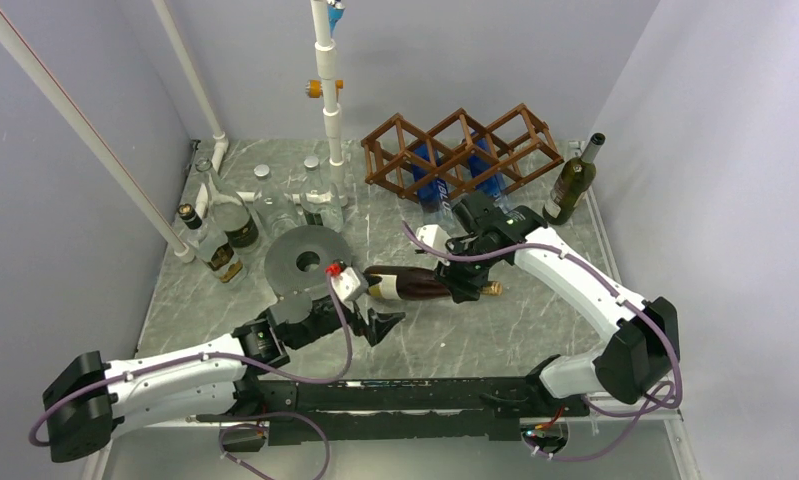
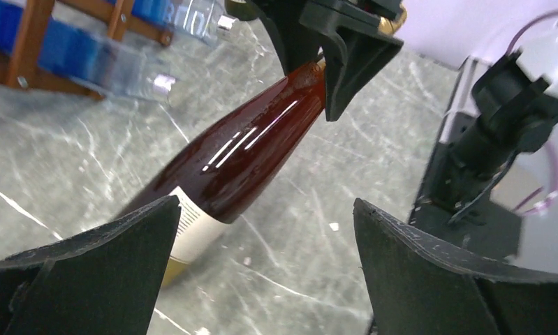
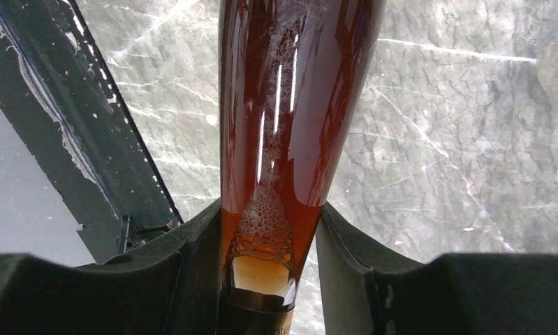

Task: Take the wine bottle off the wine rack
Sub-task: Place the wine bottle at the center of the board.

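A dark brown wine bottle (image 1: 420,285) with a cream label lies level, low over the marble table, in front of the brown wooden wine rack (image 1: 462,148) and out of it. My right gripper (image 1: 467,284) is shut on its neck; in the right wrist view the fingers press both sides of the wine bottle (image 3: 290,105) at the gripper (image 3: 269,241). My left gripper (image 1: 373,312) stands open beside the label end, touching nothing. In the left wrist view the wine bottle (image 2: 241,153) runs past the left finger of the gripper (image 2: 265,234).
Clear bottles with blue labels (image 1: 440,185) lie in the rack's cells. A green bottle (image 1: 572,185) stands right of the rack. A grey disc (image 1: 308,262) and several bottles (image 1: 225,230) sit at the left. A white pipe post (image 1: 330,100) rises at the back.
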You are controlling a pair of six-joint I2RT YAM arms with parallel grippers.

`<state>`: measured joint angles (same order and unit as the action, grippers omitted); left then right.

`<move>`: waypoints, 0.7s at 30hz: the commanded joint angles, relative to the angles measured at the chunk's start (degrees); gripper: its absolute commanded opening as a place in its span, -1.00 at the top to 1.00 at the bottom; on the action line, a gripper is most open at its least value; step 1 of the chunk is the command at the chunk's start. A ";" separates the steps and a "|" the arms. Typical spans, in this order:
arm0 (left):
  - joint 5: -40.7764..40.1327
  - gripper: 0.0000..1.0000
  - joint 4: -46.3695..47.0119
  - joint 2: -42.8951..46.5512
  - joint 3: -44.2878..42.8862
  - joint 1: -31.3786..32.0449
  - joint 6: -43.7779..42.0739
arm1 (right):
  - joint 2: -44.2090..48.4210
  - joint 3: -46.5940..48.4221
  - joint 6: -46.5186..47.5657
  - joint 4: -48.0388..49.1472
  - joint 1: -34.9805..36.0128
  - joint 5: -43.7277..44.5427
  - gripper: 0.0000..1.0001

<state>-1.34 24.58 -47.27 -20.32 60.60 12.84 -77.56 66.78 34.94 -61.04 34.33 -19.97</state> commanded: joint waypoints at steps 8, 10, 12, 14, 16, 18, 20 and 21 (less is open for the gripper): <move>-1.47 -0.99 22.76 -13.82 -0.36 5.29 -37.87 | 0.68 8.23 3.54 -1.22 0.13 -6.05 1.00; -1.45 -0.99 25.15 -16.42 -1.17 5.32 -40.07 | 0.62 8.56 3.69 -1.68 0.13 -6.44 1.00; -1.10 -0.99 26.62 -18.91 -2.35 5.32 -41.60 | 0.61 8.79 3.68 -1.90 0.12 -6.77 1.00; -0.23 -0.99 27.99 -21.29 -3.46 5.32 -42.32 | 0.43 8.93 3.71 -2.05 0.13 -6.88 1.00; 0.73 -0.99 29.76 -23.77 -4.34 5.34 -42.33 | 0.27 9.05 3.67 -2.21 0.13 -7.00 1.00; 1.91 -0.99 31.52 -26.28 -5.19 5.32 -42.08 | 0.06 9.23 3.65 -2.29 0.13 -7.19 1.00; 3.06 -0.99 33.14 -28.86 -6.09 5.32 -41.56 | -0.06 9.45 3.58 -2.45 0.13 -7.34 1.00; 3.50 -0.99 33.73 -30.18 -6.62 5.32 -41.45 | -0.11 9.50 3.64 -2.50 0.13 -7.51 1.00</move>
<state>-0.95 50.81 -73.91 -23.73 65.63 -27.38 -78.98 71.40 37.15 -65.56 34.33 -21.26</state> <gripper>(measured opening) 0.995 0.467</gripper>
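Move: Between the arms, the right hand still grips the wine bottle by its neck and shoulder, the bottle lying nearly level off the board. From the open left hand, the bottle's middle is about 8 cm right, 6 ahead and 6 below; the right gripper is 14 right and 7 ahead, the black disc 18 left and 12 ahead, the wooden rack 16 right and 33 ahead. From the right hand, the bottle's middle is roughly 7 cm left. Rolling some 40 degrees clockwise about its own pointing direction, as seen from behind the hand, the left hand goes about 6 cm right and a little forward towards the bottle's body, first sinking some 2 cm. Its fingers stay wide open and come to straddle the body. The right hand keeps its grip at the neck and rises about 1.5 cm. ##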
